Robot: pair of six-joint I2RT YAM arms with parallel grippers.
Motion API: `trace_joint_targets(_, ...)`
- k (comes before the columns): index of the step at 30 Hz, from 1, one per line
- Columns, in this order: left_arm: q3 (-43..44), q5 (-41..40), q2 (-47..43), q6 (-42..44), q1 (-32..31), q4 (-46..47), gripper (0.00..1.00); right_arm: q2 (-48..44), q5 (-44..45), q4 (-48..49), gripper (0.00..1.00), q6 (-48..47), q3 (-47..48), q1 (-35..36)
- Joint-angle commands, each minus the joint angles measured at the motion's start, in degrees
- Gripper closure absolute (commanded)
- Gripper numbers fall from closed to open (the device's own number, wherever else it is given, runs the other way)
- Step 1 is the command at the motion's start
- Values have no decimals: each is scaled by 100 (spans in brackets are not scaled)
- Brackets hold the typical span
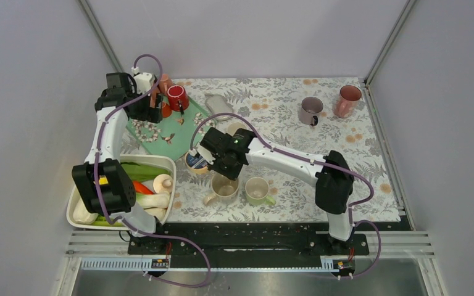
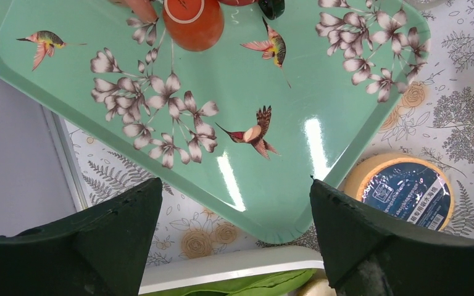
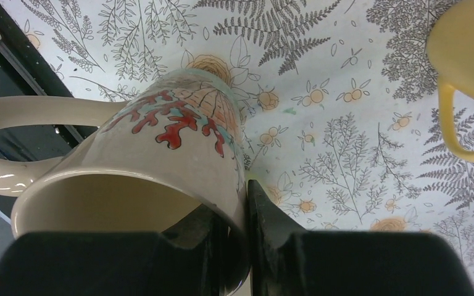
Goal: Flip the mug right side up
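A beige mug (image 1: 224, 187) with a red coral pattern sits mouth up on the floral mat near the front edge, its handle to the lower left. My right gripper (image 1: 228, 168) is shut on its rim. In the right wrist view one finger is inside the mug (image 3: 160, 142) and the other is outside, the gripper (image 3: 237, 209) pinching the wall. My left gripper (image 1: 152, 112) is open and empty over the green tray (image 1: 188, 132). In the left wrist view the gripper (image 2: 234, 185) hangs above the tray's near corner (image 2: 271, 203).
A pale green mug (image 1: 257, 190) stands right beside the beige one. A round tin (image 1: 195, 161) lies left of my right gripper. A red mug (image 1: 177, 97) and orange cups sit on the tray. A white tub (image 1: 168, 161) of vegetables is front left. A purple mug (image 1: 310, 111) and a pink cup (image 1: 347, 100) stand far right.
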Motion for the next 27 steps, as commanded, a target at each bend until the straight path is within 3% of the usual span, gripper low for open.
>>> trace_joint_targets(1,217,1,8,142,32,125,7,-25,-286,188,100,177,535,63)
trace_joint_targets(7,244,-266,357,265,28,288,11,279,-207,216,98,191,580,85)
trace_joint_targets(15,952,-644,1292,705,24,472,15,192,-164,265,67,152,492,137)
trace_joint_targets(20,1384,-515,1760,376,-155,551,15,65,-298,264,56,134,473,155)
trace_joint_targets(27,1596,-781,2314,-402,-892,1171,11,-672,-409,459,43,134,207,152)
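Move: The upturned red mug lies about 13 cm ahead of the left hand, 5 cm right and 12 cm below; the small orange mug is 4 cm nearer and 4 cm left of it, the pink mug 9 cm to its left. The cream mug, held by its rim, has its middle some 3 cm back, 2 cm left and 5 cm below the right hand; the green mug stands 10 cm right of it, the round tub 9 cm ahead and 8 cm left of it. Lower the right gripper about 2 cm, easing left as much, to set the cream mug down, then open the fingers off its rim and start to rise with them still astride it. Meanwhile bring the open left gripper forward about 8 cm and down 6 cm towards the red mug, swinging right at the end. ##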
